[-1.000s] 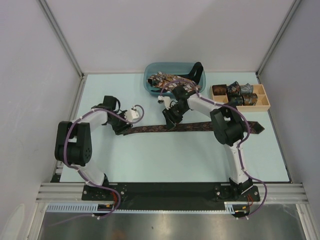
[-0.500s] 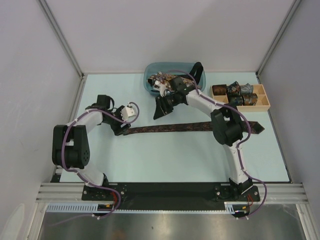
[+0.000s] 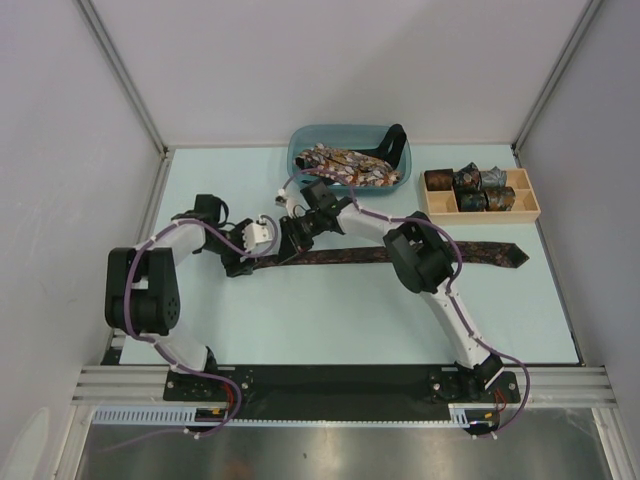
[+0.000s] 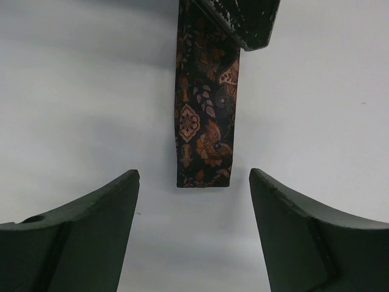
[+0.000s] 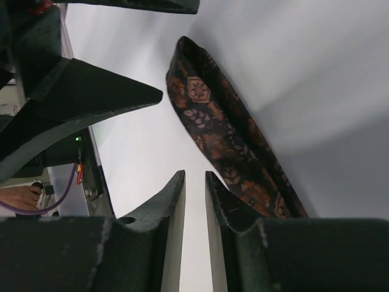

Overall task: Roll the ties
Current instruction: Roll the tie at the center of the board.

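Note:
A dark brown printed tie (image 3: 400, 253) lies flat and straight across the table. Its narrow, squared end (image 4: 203, 140) lies on the table just ahead of my left gripper (image 4: 194, 173), centred on the wide gap between its open jaws, which touch nothing. In the top view the left gripper (image 3: 248, 258) sits at the tie's left end. My right gripper (image 3: 288, 238) hovers right beside it. In the right wrist view the right gripper (image 5: 194, 174) shows only a narrow gap with bare table in it, and the tie (image 5: 225, 128) runs past its right finger.
A blue bin (image 3: 296, 160) at the back holds several loose ties (image 3: 345, 165). To its right a wooden tray (image 3: 530, 205) holds rolled ties (image 3: 467, 180). The left gripper's fingers (image 5: 91, 91) are close on the right gripper's left. Walls enclose the table.
The right arm swung left from the bin down to the tie's narrow end, and its jaws narrowed. The left gripper opened wider and stayed at the tie's end.

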Tool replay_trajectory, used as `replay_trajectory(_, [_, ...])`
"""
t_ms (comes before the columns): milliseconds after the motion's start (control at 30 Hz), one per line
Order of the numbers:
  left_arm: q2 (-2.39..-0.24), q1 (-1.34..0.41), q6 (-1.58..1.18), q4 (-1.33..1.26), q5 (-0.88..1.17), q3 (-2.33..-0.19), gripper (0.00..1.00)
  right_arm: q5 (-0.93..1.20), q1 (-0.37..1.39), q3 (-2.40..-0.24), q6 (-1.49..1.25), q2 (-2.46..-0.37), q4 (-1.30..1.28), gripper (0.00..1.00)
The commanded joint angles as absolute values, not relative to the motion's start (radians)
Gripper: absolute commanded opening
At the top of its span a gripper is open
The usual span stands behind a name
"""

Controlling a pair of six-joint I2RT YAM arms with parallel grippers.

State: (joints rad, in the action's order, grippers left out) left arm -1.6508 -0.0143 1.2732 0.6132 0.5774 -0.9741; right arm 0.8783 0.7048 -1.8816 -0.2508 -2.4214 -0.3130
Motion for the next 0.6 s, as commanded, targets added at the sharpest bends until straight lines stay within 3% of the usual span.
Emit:
replay_trajectory(0, [-1.68,-0.009,1.328,0.63,0.604,-0.988,0.78,0.841,0.704,-1.921,-0.268,-2.445,-0.259,0.24])
replay_trajectory(200, [-1.7,-0.008,1.37,0.652,0.591,-0.988,0.74,0.798,0.709,-1.902,-0.281,-2.448,-0.25,0.24])
replay_trajectory(367, [-1.704,-0.009,1.367,0.657,0.601,-1.017,0.55,0.784,0.712,-1.887,-0.282,-2.457,-0.253,0.24])
replay_trajectory(567, [-1.684,-0.018,1.361,0.667,0.606,-1.048,0.47,0.779,0.712,-1.878,-0.281,-2.47,-0.255,0.23])
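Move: The folded tie's left end lies between my left fingertips, about 1 cm to the right of that hand and 2 cm below it. From my right hand, the same end is some 10 cm to the left, 1 cm ahead and 3 cm down. The stretch of tie I press with that hand lies about 1 cm ahead and 3 cm below. The blue bin is roughly 24 cm ahead and 25 cm to the right of my left hand. I lower my left hand about 1.5 cm around the tie's end, easing slightly back, then forward and a touch up again as I close the fingers by about a third, bringing a tip to each long edge. Meanwhile I sink my right hand some 2 cm and edge it forward over the tie, its narrow finger gap unchanged, down onto the cloth. ##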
